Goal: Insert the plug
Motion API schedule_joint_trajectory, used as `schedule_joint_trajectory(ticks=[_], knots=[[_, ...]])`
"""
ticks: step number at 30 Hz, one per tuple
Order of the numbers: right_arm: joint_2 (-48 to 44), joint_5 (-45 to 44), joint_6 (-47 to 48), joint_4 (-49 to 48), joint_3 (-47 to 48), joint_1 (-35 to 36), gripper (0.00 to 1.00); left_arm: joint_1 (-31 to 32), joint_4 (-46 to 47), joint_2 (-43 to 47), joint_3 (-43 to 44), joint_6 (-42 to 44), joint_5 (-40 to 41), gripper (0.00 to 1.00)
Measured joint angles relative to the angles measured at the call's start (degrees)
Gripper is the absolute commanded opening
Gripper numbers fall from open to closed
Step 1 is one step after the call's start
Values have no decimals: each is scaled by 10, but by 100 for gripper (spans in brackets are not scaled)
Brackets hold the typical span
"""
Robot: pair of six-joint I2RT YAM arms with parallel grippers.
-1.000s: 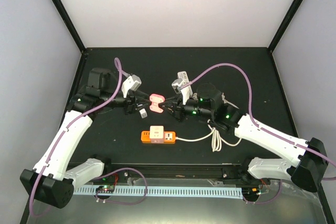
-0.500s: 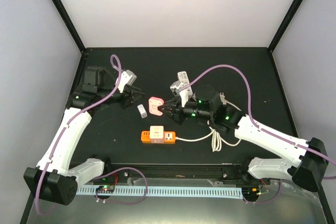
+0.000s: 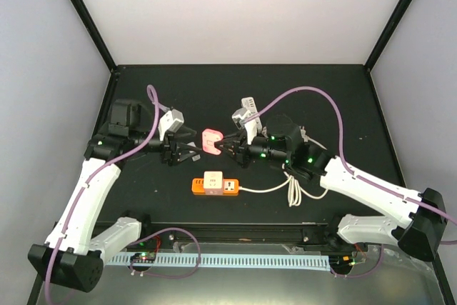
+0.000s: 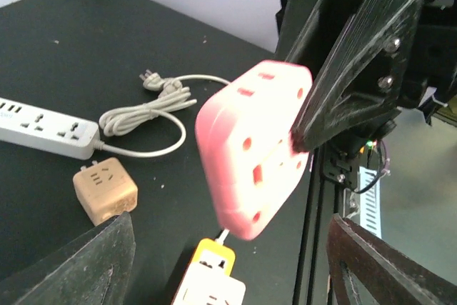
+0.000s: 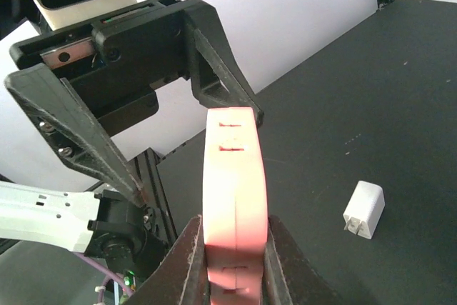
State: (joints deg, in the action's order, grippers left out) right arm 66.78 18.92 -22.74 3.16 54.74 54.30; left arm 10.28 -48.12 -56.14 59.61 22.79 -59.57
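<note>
My right gripper [image 5: 235, 248] is shut on a pink socket adapter [image 5: 234, 176] and holds it edge-up above the table; it also shows in the top view [image 3: 213, 141]. My left gripper [image 3: 188, 148] is open and empty, its jaws spread wide just left of the adapter. In the left wrist view the adapter's socket face [image 4: 253, 151] fills the middle between my left fingers [image 4: 78, 262]. A small white plug [image 5: 364, 210] lies on the black table below; in the top view the left gripper covers it.
An orange and white power strip [image 3: 214, 186] lies near the front, its white cable coiled to the right [image 3: 294, 189]. A white power strip [image 4: 46, 126] and a tan cube adapter [image 4: 105, 192] lie farther back. The black table edge [image 3: 235, 226] is close.
The left gripper pulled back to the left, leaving the white plug lying on the table, then came back over it toward the adapter. The right gripper kept the pink adapter almost still.
</note>
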Motion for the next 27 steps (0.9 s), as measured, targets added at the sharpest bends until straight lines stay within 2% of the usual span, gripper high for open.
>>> schedule_joint_trajectory(ticks=[9,15,27], knots=[[19,-37,10,8,27,29,1,14,57,10,-9,-61,24,61],[28,-66,16,21,37,36,1,16,63,0,-11,-67,57,53],[33,-124,34,39,41,51,1,18,65,-14,-11,-95,89,42]])
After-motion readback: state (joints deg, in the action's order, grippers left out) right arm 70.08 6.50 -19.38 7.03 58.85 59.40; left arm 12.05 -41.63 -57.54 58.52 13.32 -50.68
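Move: The left hand, empty and open, has the pink plug about 5 cm to its right, 1 cm nearer the base and roughly level in height. The small white plug lies 6 cm ahead and 2 cm left of that hand, some 15 cm below; the orange strip 6 cm back, 5 cm right and as low. From the right hand, which already grips the pink plug, its middle is about 2 cm to the left, level. Forward about 3 cm, after a brief 1 cm rise and then sinking a couple of centimetres, the left hand sweeps its base-side fingertip up close to the pink plug's base-facing side, narrowing its wide-open fingers to under half open and turning slightly counter-clockwise. The right hand keeps its pinch and carries the plug some 1.5 cm left towards those fingers, then dips its fingertips and turns clockwise slightly. ##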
